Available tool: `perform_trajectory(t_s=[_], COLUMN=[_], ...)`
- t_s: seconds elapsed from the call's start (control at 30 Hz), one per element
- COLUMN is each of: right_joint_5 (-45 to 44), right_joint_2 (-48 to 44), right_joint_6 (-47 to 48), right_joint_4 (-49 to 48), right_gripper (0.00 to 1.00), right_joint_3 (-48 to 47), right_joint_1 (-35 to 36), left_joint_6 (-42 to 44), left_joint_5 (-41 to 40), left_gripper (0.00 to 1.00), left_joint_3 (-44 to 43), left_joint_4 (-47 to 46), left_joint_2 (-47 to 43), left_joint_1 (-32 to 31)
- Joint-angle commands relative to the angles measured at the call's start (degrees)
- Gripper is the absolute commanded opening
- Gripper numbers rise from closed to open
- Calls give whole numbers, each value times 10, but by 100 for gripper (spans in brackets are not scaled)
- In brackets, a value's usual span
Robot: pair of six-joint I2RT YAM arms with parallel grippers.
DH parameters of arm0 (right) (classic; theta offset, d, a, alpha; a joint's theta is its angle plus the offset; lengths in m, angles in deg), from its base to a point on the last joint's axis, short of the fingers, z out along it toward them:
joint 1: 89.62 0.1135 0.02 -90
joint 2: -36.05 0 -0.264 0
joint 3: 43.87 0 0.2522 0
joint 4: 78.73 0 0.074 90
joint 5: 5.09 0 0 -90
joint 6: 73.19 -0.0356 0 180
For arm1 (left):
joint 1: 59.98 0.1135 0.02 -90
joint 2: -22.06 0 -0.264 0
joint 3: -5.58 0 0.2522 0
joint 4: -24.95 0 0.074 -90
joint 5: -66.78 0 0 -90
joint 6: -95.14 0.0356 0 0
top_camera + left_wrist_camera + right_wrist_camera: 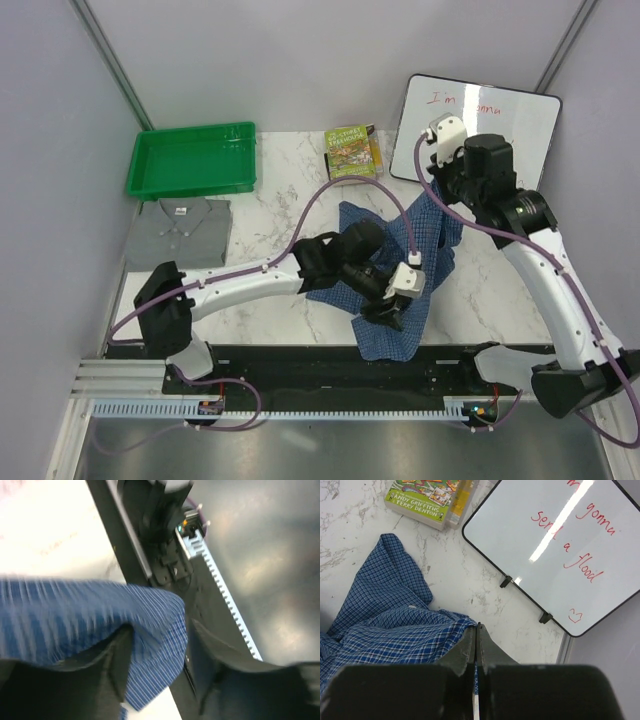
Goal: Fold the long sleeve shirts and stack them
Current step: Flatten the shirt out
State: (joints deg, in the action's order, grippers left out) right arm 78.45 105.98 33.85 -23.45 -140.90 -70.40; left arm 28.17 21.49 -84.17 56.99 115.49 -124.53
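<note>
The blue checked shirt (393, 340) lies crumpled at the table's middle, and its lower end hangs over the front edge. My left gripper (385, 310) is well above that end. In the left wrist view its jaws (160, 670) stand apart with a blurred fold of the blue shirt (150, 615) between them. My right gripper (440, 203) is at the shirt's far right edge. In the right wrist view it (477, 630) is shut on the edge of the blue shirt (390, 625). The grey shirt (180, 230) lies folded at the left.
A green tray (193, 158) stands behind the grey shirt. A book (352, 150) and a whiteboard (480, 125) lie at the back, both also in the right wrist view: book (430, 500), whiteboard (555, 545). A black rail (330, 370) runs along the front edge.
</note>
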Motion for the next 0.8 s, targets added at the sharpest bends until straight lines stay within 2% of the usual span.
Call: perform_trajectory(t_s=[0.0, 0.03, 0.1, 0.17, 0.2, 0.3, 0.6, 0.77], right_joint_5=[-18, -18, -13, -12, -1, 4, 6, 8], right_joint_2=[-57, -62, -78, -88, -89, -87, -79, -68], right_joint_6=[-24, -24, -26, -30, -30, -32, -27, -30], right_joint_4=[-28, -29, -32, -40, -44, -50, -48, -52], right_gripper=[0, 0, 0, 0, 0, 0, 0, 0], right_joint_3=[33, 36, 46, 58, 61, 62, 47, 39], right_joint_1=[-8, -8, -8, -8, -8, -8, -8, -7], left_joint_6=[-38, -53, -31, 12, 25, 60, 42, 49], left_joint_5=[20, 31, -12, -96, -104, -139, -208, -208], left_gripper=[66, 70, 70, 71, 71, 72, 78, 74], left_joint_3=[86, 114, 137, 155, 158, 152, 59, 58], left_joint_4=[-20, -15, 17, 24, 24, 18, -28, -38], left_joint_2=[-72, -83, -93, -75, -64, 2, 135, 151], left_joint_1=[123, 155, 219, 233, 247, 256, 268, 268])
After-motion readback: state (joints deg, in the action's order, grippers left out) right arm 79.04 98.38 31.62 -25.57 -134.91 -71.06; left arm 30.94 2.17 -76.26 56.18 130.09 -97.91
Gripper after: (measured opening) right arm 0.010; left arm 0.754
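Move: The shirt's left sleeve end lies on the table about 17 cm ahead of the left hand, 14 cm to its left and some 20 cm below. The shirt's near end is almost under that hand, about 1 cm ahead, and its far left flap is roughly 33 cm ahead and 9 cm left. From the raised right hand, still pinching cloth, the sleeve end is about 9 cm back, 28 cm left and 31 cm below. Opening wider, the left hand goes about 20 cm forward, down and left to the sleeve end; right keeps hold. ##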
